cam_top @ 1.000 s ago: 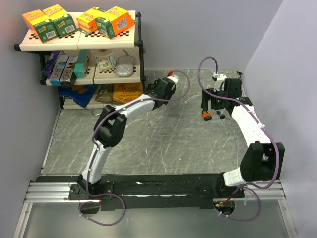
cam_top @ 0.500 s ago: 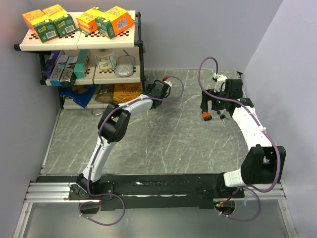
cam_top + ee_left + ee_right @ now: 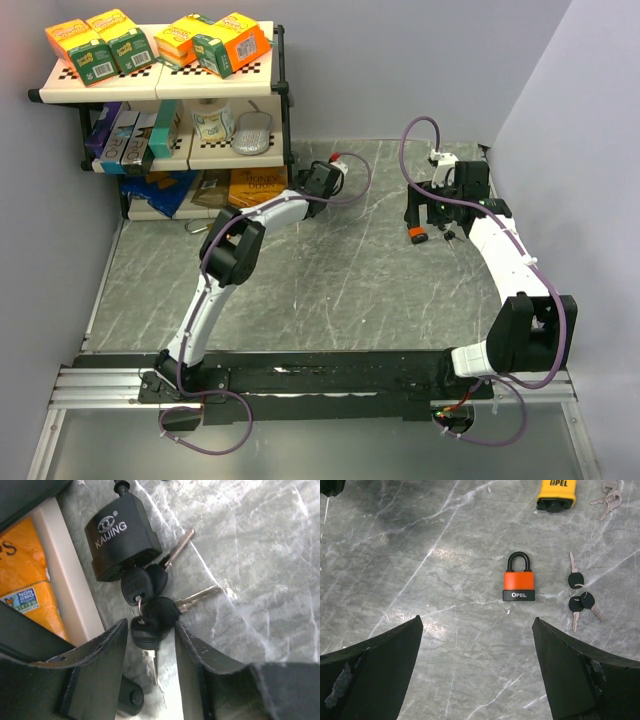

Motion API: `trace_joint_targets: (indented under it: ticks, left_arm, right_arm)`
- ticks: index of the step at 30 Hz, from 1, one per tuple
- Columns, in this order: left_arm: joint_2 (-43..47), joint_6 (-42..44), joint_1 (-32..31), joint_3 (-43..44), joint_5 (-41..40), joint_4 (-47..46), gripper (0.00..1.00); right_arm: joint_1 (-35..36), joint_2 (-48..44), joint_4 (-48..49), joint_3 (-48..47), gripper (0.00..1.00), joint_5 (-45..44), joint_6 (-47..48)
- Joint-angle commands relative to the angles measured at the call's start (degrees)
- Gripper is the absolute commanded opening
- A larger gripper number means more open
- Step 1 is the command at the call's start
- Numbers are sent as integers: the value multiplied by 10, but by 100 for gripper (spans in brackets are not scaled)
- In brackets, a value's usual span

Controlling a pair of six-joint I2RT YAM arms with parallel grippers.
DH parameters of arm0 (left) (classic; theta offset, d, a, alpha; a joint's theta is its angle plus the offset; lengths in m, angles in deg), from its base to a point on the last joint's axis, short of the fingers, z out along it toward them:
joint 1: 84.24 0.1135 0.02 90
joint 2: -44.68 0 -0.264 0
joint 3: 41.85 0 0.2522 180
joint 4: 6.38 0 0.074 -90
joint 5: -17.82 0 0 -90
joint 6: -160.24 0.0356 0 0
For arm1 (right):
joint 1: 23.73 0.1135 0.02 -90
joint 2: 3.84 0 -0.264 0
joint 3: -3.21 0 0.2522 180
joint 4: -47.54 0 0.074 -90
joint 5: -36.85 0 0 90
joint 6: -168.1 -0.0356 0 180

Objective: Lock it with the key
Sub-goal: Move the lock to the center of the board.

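Note:
A black KAIJING padlock (image 3: pixel 122 537) lies on the marble table beside the shelf's foot. One black-headed key (image 3: pixel 137 587) sits at its keyhole, and several more hang from the same ring. My left gripper (image 3: pixel 150 626) is low over this bunch, still open, its jaws half narrowed. The lowest key head (image 3: pixel 146 632) sits between the fingertips with a slim gap on its right. In the top view the left gripper (image 3: pixel 322 181) hides this lock. My right gripper (image 3: pixel 477 620) hovers wide open and empty, short of an orange OPEL padlock (image 3: pixel 520 582) and its keys (image 3: pixel 580 594).
A yellow padlock (image 3: pixel 556 492) and silver keys (image 3: pixel 609 497) lie beyond the orange one. A three-level shelf (image 3: pixel 170 85) of cartons and boxes fills the back left; its cream bottom board and an orange package (image 3: pixel 27 575) stand just left of the black padlock.
My left gripper has shifted a little toward the shelf and come down lower. Its jaws have narrowed around the key bunch. The right arm has not moved.

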Motion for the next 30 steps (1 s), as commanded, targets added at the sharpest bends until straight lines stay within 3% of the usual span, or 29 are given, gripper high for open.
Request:
trace_joint_targets:
  ticks: [1,7,12,16,23,30]
  left_arm:
    - [-22,-1,10,29,14,-12,47]
    - [-30,5,17,28,35,-23,39]
    - [-23,-6,17,22,57,-9,22]
    - [8,-13,9,-11,55,1,1]
    - [128,-78,-60,-194,74,11,1]
    - [180,-164,-112,-222,154,77,1]
  right_arm:
    - [-1,-19,3,-3,100,5,-1]
    - [-1,-14,5,-4,100,5,-3]
    - [-1,-12,4,-9,100,4,-1]
    - [-1,-12,7,-10,100,4,-1]
    - [-1,-23,12,-1,100,12,-3]
    - [-15,-32,16,14,100,21,-8]
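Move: The black lock's key ring lies almost between the left fingertips, about 1 cm ahead and slightly below. The black padlock lies some 6 cm ahead of the left hand and 2 cm to its left. The shelf's honey bag stands roughly 13 cm to that hand's left and 2 cm back, and the orange padlock about 23 cm right and 16 cm back. From the right hand the key ring lies some 18 cm ahead, 28 cm left and 15 cm below. Ease the left gripper just over 1 cm forward over the black lock's keys and shut the half-open fingers on the key ring. Then pull back quickly and level, about 13 cm, veering some 4 cm right near the end, dragging the padlock by its keys from beside the shelf towards the board's centre. Let the fingers tip about 10 degrees farther down, with a slight clockwise turn. ##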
